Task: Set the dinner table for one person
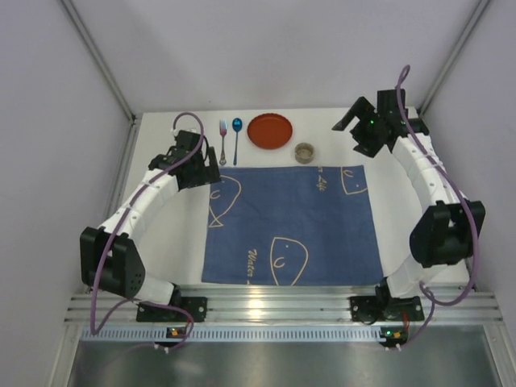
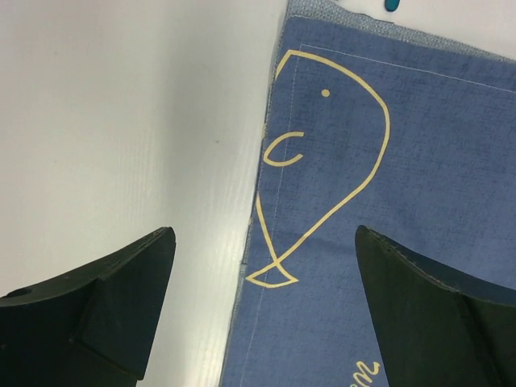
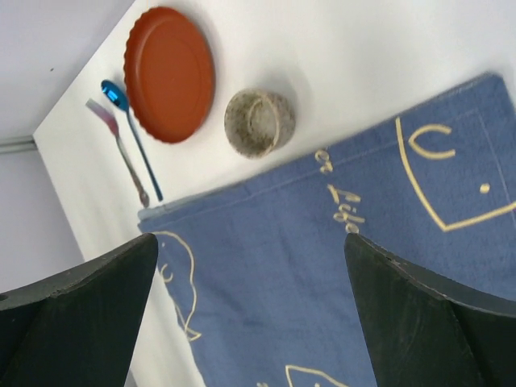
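The white dinner table [image 1: 329, 145] carries a dark blue cloth [image 1: 298, 218] with pale fish outlines, spread flat in the middle. Along its far edge lie a pink-tined fork [image 1: 223, 141], a blue spoon [image 1: 236, 137], a red plate [image 1: 270, 131] and a small speckled cup [image 1: 305, 152]. My left gripper [image 1: 214, 165] hangs open over the cloth's far-left corner [image 2: 274, 121], holding nothing [image 2: 264, 234]. My right gripper [image 1: 351, 121] is open and raised at the far right [image 3: 250, 238]. It looks down on the plate [image 3: 169, 72], cup [image 3: 258, 122], fork [image 3: 125, 157] and spoon [image 3: 115, 94].
Grey walls and metal frame posts [image 1: 101, 60] enclose the table on three sides. The arm bases sit on a ribbed rail [image 1: 274, 302] at the near edge. Bare white table [image 2: 121, 121] borders the cloth on the left.
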`<state>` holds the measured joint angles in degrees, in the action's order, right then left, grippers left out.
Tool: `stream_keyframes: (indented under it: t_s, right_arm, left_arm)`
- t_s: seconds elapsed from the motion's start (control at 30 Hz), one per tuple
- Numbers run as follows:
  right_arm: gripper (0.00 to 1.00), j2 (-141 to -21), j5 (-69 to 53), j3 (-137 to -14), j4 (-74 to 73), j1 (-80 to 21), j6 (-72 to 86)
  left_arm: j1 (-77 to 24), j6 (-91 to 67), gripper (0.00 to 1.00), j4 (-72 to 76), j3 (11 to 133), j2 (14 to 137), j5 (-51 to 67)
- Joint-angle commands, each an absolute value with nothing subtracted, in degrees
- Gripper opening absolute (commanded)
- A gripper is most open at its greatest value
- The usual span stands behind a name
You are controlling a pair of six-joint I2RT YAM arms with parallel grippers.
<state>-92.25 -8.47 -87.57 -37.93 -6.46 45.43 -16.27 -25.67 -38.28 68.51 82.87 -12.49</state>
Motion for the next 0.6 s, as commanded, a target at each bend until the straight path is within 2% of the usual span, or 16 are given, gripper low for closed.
stream_keyframes:
  t_s: [0.0,0.17,0.3,0.43,0.57]
  right_arm:
    - [1.0,-97.2,-5.8,-94.8,-36.2,-5.8,41.3]
    - [0.91,-110.5,-7.5,-105.8,-40.5,-6.0,39.7]
    - [0.84,-120.7,-8.5,-115.8,-45.1,-7.6,38.8]
    - [0.77,-130.7,-7.8,-126.9,-47.4,-10.2,38.3]
    - [0.73,-135.3,-7.2,-130.2,-50.4,-11.1,38.8]
  left_arm:
    - [-16.3,-22.8,0.98,-43.8,75.2,82.4,-14.9]
    - [-16.3,-21.3,0.98,-44.6,72.3,79.5,-11.0]
    - [-16.3,-21.5,0.95,-47.5,72.2,76.7,-11.9]
    - [-16.3,-22.9,0.96,-47.6,69.4,73.6,-14.8]
    - [-16.3,-27.6,0.96,-50.0,70.2,74.0,-15.0]
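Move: The cup stands about 9 cm ahead of the right hand, 11 cm to its left and 17 cm below. The plate lies some 10 cm farther out than the cup and 13 cm more to the left. The blue cloth lies on the near side of the cup, its middle roughly 16 cm back and 16 cm left of the right hand. From the left hand the cup is about 17 cm ahead, 31 cm to the right and 10 cm lower. Forward first, then steeply down and bending left, the right hand swoops about 18 cm towards the cup, its open fingers narrowing by about a quarter and tipping some 10 degrees more downward. It stays short of touching the cup. The left hand, open and empty, rises and then draws back about 5 cm over the cloth's left edge. ##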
